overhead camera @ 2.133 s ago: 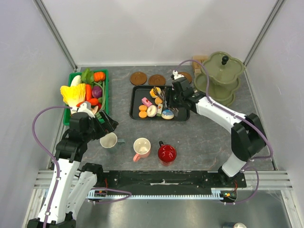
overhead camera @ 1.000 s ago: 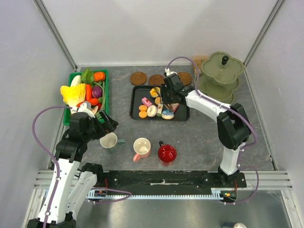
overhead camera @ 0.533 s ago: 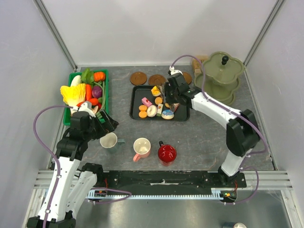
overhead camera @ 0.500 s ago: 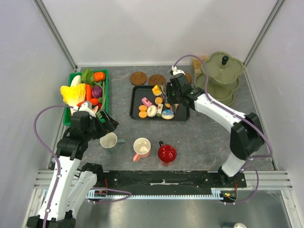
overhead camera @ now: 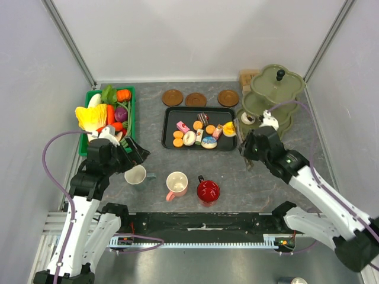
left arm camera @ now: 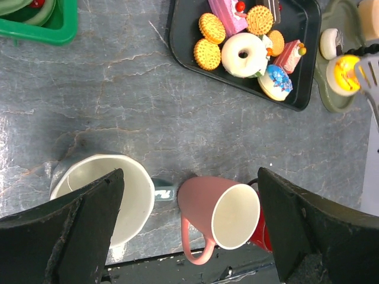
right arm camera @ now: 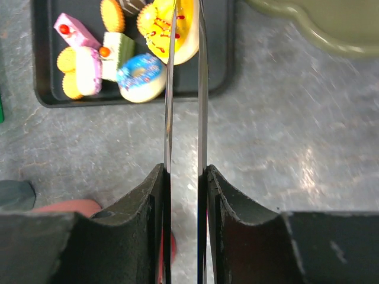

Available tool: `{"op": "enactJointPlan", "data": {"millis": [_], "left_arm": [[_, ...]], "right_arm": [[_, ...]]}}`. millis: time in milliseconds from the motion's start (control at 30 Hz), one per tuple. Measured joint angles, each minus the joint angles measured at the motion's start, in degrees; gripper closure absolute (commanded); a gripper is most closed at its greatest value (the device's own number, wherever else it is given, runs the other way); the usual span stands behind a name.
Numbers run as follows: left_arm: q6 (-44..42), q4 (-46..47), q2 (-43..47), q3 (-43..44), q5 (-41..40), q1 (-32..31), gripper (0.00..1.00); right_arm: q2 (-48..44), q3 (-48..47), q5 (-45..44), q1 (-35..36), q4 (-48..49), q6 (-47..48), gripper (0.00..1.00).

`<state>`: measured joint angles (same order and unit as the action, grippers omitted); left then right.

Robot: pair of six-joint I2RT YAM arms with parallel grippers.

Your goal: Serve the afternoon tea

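My right gripper (right arm camera: 185, 171) is shut on the metal tongs (right arm camera: 201, 89), whose two blades run forward and pinch a yellow cake (right arm camera: 180, 32) at their tips. From above, that yellow cake (overhead camera: 229, 128) hangs at the right edge of the black tray (overhead camera: 166, 127), with the right gripper (overhead camera: 247, 155) just in front of it. Several small cakes and biscuits (overhead camera: 189, 138) lie on the tray. My left gripper (left arm camera: 189, 177) is open above the whitish mug (left arm camera: 103, 189) and pink mug (left arm camera: 219, 213). The red mug (overhead camera: 208, 190) stands right of the pink mug (overhead camera: 176, 183).
A green tiered stand (overhead camera: 275, 94) sits at the back right with a small white cake (overhead camera: 249, 118) on its lower tier. Three brown coasters (overhead camera: 195, 99) lie behind the tray. A green basket of toy vegetables (overhead camera: 109, 115) stands at the left.
My right arm has swung to the front and to the right. The tongs have closed on the yellow cake and carried it from the tray's back middle to its right edge. My left arm is still.
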<state>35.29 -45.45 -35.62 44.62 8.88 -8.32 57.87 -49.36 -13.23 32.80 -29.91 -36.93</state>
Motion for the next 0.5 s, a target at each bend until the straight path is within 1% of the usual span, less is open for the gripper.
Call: {"op": "enactJointPlan", "data": {"millis": [100,200,333,500], "left_arm": [[0.02,0.50,-0.24,0.00,0.61,0.00,0.01],[0.02,1.09,-1.11,-0.02,1.22,0.00,0.01],[0.02,1.57,-1.90,-0.02,1.99,0.00,0.01],[0.02,2.27,-1.73,-0.59,2.10,0.00,0.01]], "right_arm": [[-7.74,3.87,-1.46,-0.52,-4.79,-2.78,0.65],[-11.67,5.99,-3.37,-1.53,-9.16,-4.90,0.67],[-11.72,7.04,-5.66,-3.80,-12.15,-6.51,0.67],[-10.54,7.34,-8.74,-7.67,-12.83,-7.80,0.66]]}}
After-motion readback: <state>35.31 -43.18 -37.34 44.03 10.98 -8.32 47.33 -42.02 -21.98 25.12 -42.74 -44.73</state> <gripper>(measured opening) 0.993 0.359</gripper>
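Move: The right hand, already gripping tongs that hold the yellow-topped donut, has the tea stand's bottom tier about 16 cm ahead, 9 cm right and 16 cm below. The chocolate donut already on that tier is some 18 cm ahead, 3 cm right; the black tray's middle, 15 cm ahead, 17 cm left. From the left hand the tier lies roughly 16 cm ahead and 49 cm right. The right hand swings the tonged donut about 9 cm right towards the bottom tier, sinking, turning 20 degrees clockwise. ##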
